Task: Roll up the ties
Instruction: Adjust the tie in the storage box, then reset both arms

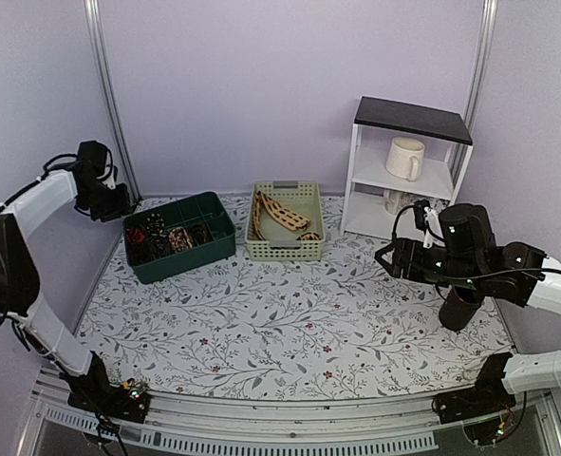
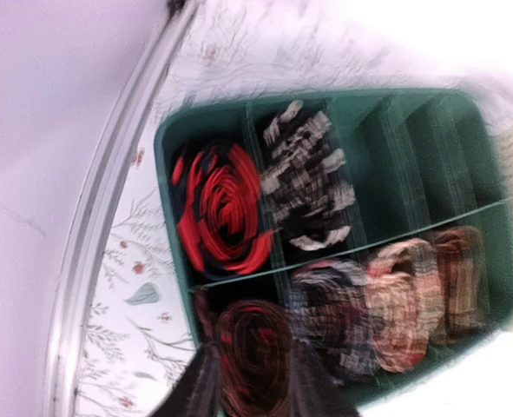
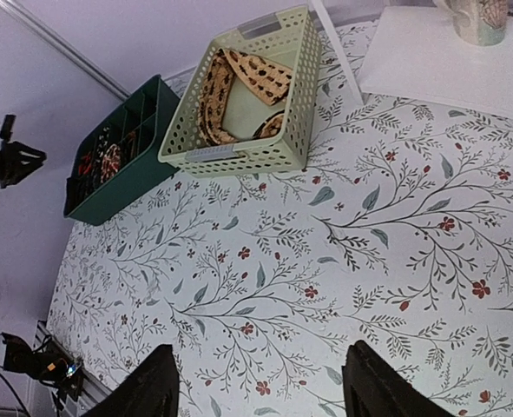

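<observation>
Several rolled ties sit in the compartments of a green bin (image 2: 163, 152): a red coil (image 2: 226, 208), a black-and-white one (image 2: 308, 174) and a dark red one (image 2: 254, 347). My left gripper (image 2: 252, 395) hangs above the bin's left end (image 1: 119, 201). Its fingers stand apart, and the dark red coil shows between them, lying in its compartment. This view is blurred. An unrolled beige tie with dark marks (image 1: 278, 214) lies in the beige basket (image 1: 285, 249), also seen from the right wrist (image 3: 252, 74). My right gripper (image 3: 260, 391) is open over bare tablecloth at the right (image 1: 386, 256).
A black cup (image 1: 458, 309) stands under my right arm. A white shelf (image 1: 408, 166) with a mug (image 1: 405, 157) is at the back right. The green bin (image 1: 180, 256) and the basket stand side by side at the back. Metal posts run along the walls.
</observation>
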Motion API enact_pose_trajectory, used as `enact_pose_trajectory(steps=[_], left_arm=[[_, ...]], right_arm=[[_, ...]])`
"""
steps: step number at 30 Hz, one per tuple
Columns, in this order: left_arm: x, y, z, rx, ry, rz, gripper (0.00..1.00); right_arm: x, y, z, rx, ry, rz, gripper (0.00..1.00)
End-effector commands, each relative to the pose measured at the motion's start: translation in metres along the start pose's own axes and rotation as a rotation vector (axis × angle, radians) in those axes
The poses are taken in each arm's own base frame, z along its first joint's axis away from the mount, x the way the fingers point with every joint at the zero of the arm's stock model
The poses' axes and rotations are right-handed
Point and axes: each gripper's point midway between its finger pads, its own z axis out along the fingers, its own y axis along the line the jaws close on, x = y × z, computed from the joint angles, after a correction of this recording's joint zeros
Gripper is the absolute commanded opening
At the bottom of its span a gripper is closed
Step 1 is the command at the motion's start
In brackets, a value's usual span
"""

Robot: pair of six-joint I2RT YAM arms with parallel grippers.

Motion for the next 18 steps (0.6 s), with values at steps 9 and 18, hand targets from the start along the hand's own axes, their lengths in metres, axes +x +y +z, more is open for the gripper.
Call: enact_pose_trajectory(steps=[9,18], left_arm=[[0.008,-0.101,-0.167,0.558,-0.354,0.154,0.99],[0.092,-0.160,-0.213,0.966,-0.361,0.156,0.99]], right_arm=[[-0.035,-0.013,-0.012,0.142,-0.111,0.049,1.00],[-0.047,0.020,-0.010,0.008,-0.108,0.052,1.00]])
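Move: Below the left hand, about 11 cm down, 1 cm back and 1 cm to its left, lies the rolled dark-brown tie in the near-left compartment of the storage box. At the same height, the red tie is roughly 7 cm ahead and 3 cm left of the hand, the blue-grey tie level ahead and 5 cm right, and the pink plaid tie 2 cm ahead and 11 cm right. From the right hand the brown tie is some 17 cm ahead, 72 cm left and 17 cm lower. Leaving the box empty-handed, the left hand first springs nearly straight up, then swings right and back, away from the brown tie, ending some 17 cm right, 13 cm back and 13 cm higher. Its fingers spread from a quarter open to fully open while the wrist tips up about 30 degrees and turns clockwise. The right hand rises about 3 cm with a slight forward shift and opens fully. ##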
